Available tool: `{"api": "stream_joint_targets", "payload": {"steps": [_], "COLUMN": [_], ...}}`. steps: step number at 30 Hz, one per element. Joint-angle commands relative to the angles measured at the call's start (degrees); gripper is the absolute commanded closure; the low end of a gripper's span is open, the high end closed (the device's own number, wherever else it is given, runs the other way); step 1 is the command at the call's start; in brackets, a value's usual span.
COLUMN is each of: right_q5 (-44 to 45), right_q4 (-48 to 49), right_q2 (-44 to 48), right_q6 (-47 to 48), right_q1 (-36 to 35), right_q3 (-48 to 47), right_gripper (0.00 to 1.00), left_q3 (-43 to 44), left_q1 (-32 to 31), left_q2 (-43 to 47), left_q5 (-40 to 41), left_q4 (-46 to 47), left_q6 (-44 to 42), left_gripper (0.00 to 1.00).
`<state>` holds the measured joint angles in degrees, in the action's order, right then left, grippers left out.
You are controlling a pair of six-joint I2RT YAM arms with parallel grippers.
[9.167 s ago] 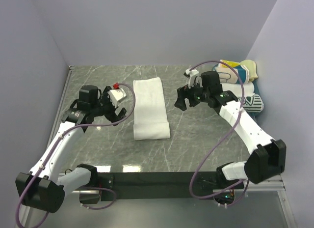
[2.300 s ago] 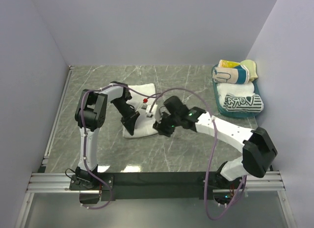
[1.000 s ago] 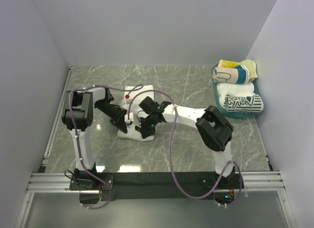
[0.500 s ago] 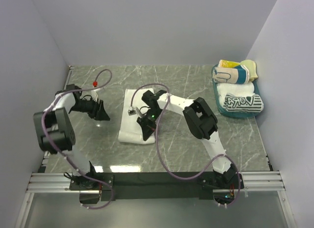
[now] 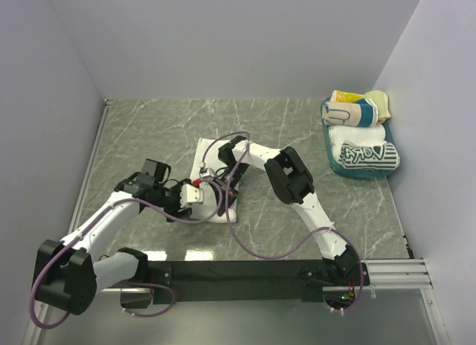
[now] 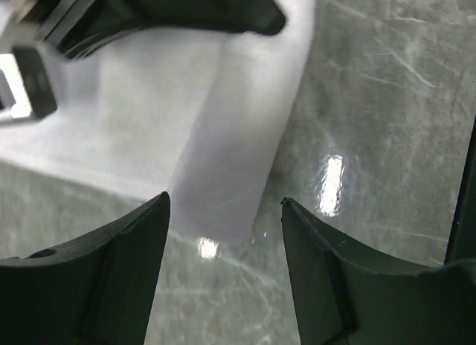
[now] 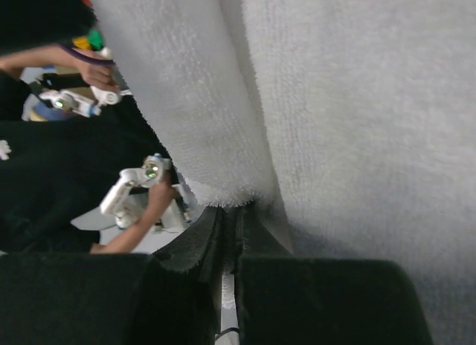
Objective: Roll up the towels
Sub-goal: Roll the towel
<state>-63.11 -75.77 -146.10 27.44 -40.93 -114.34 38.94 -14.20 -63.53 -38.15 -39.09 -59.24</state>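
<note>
The large white towel lies on the marble table, its near end doubled over into a thick fold. My right gripper is shut on that folded edge, and a sliver of white cloth shows between its fingers. My left gripper sits low at the towel's near-left corner, open, with the fold just ahead of its fingertips and nothing between them. Two rolled towels, one striped yellow-teal-white and one white with dark print, lie at the right.
A teal tray against the right wall holds the rolled towels. Grey walls close the table on the left, back and right. A black rail runs along the near edge. Purple cables loop over the towel.
My left arm has swung from the far left of the table back to the towel's near-left corner, and its jaws have narrowed. The right gripper has closed on the towel's near end.
</note>
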Motion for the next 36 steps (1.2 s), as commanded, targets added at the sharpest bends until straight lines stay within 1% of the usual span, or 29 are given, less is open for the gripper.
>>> {"api": "stream_joint_targets", "payload": {"steps": [1, 2, 3, 5, 9, 11, 12, 13, 15, 16, 18, 19, 20, 21, 22, 24, 25, 26, 27, 28, 30, 31, 33, 34, 36], "right_q5": [8.53, 8.71, 9.06, 9.67, 9.67, 10.2, 10.46, 10.81, 12.31, 12.92, 13.89, 14.15, 14.33, 14.16, 14.24, 14.86, 15.64, 16.35, 17.49, 19.32, 21.44, 23.71, 26.36, 27.68, 31.02], "right_q4": [0.44, 0.44, 0.36, 0.18, 0.62, 1.23, 1.84, 2.55, 5.71, 6.68, 8.7, 9.14, 10.28, 11.16, 12.39, 17.92, 19.94, 24.39, 26.96, 31.77, 36.19, 39.61, 42.01, 43.06, 43.86], "right_q2": [-4.28, -4.45, -4.63, -5.33, -6.04, -5.69, -5.25, -4.2, -2.62, -1.13, 0.29, 2.03, 3.27, 4.59, 8.17, 12.92, 18.08, 20.83, 23.73, 29.41, 35.07, 39.88, 44.13, 47.72, 51.16], "right_q6": [-0.02, -0.02, -0.11, -0.19, -1.16, -1.34, -1.95, -2.39, -4.66, -5.46, -7.22, -7.92, -8.71, -9.33, -10.12, -11.53, -11.71, -12.49, -12.76, -13.11, -13.64, -13.73, -13.03, -12.51, -10.4], "right_q1": [0.85, 0.85, 0.85, 0.94, 1.38, 1.64, 1.81, 1.99, 3.21, 3.74, 6.02, 6.64, 7.61, 8.49, 10.24, 11.83, 12.62, 13.76, 14.29, 15.34, 16.4, 16.93, 18.42, 18.86, 19.13], "right_q3": [0.18, -0.09, -0.18, -0.7, -0.88, -0.79, -0.62, -0.27, 0.87, 1.05, 0.7, 0.35, 0.26, 0.61, 1.4, 6.13, 7.98, 12.35, 14.83, 19.64, 24.41, 28.52, 32.32, 35.39, 38.65], "right_gripper": [1.0, 1.0, 1.0, 1.0, 1.0, 1.0, 1.0, 1.0, 1.0, 0.99, 0.91, 0.86, 0.76, 0.7, 0.62, 0.31, 0.29, 0.28, 0.27, 0.27, 0.27, 0.27, 0.27, 0.29, 0.31], "left_q3": [-2.45, -3.25, -3.78, -3.96, -4.31, -5.1, -5.19, -4.84, -3.96, -2.91, -1.59, -0.37, 0.25, 0.7, 1.57, 2.54, 3.5, 4.04, 4.65, 5.79, 6.93, 8.51, 10.45, 12.54, 14.84], "left_q1": [-5.83, -8.54, -9.79, -12.42, -14.98, -15.25, -15.25, -15.33, -15.34, -15.34, -15.25, -15.16, -14.99, -14.81, -14.63, -14.54, -14.54, -14.46, -14.2, -13.58, -12.7, -11.39, -9.98, -8.58, -7.52], "left_q2": [1.47, 1.3, 0.95, -1.15, -4.76, -7.04, -8.01, -10.19, -12.4, -14.41, -16.27, -17.58, -18.29, -18.82, -19.78, -21.1, -22.42, -23.21, -23.92, -25.32, -26.64, -28.39, -30.59, -33.3, -36.21], "left_q5": [7.28, 8.69, 9.84, 11.17, 12.31, 13.97, 14.5, 15.12, 16.0, 16.0, 15.57, 15.22, 14.95, 14.34, 13.38, 12.4, 11.62, 11.52, 11.43, 10.82, 10.21, 9.77, 7.83, 7.22, 5.82], "left_q4": [7.26, 8.93, 11.47, 11.76, 12.02, 12.02, 11.67, 10.02, 7.2, 3.71, 0.26, -1.24, -3.69, -4.67, -5.46, -7.84, -8.63, -9.16, -10.38, -10.74, -12.05, -12.41, -13.9, -15.65, -17.15], "left_q6": [-0.79, 0.0, 0.35, -0.08, -1.05, -1.66, -1.75, -1.75, -1.75, -1.67, -1.32, -1.31, -1.23, -1.14, -1.14, -1.05, -1.05, -1.05, -1.05, -1.31, -1.4, -1.4, -1.58, -1.66, -1.58], "left_gripper": [0.33, 0.33, 0.33, 0.34, 0.37, 0.41, 0.44, 0.54, 0.66, 0.73, 0.81, 0.87, 0.89, 0.91, 0.93, 0.94, 0.95, 0.96, 0.96, 0.96, 0.96, 0.97, 0.97, 0.96, 0.96]}}
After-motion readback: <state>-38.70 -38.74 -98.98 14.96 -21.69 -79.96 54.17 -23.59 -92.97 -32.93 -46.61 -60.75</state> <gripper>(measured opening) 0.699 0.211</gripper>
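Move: The left end of the towel's rolled near edge is about 3 cm right of my left hand, level with it fore and aft, and 6 cm below. My right fingers already pinch the roll, roughly 10 cm right of my left hand and 5 cm lower. The flat part of the towel is centred some 11 cm ahead and 9 cm to the right of my left hand. The roll's left end lies about 8 cm left of my right hand, level fore and aft. I bring my open left hand down about 5 cm and slightly right onto the left end of the roll, pinch it, then hold that spot while the wrist turns some 20 degrees. Once it grips, my right fingers open and let go; that hand sweeps forward, right and up, clear of the towel, swinging round to point left and down. ##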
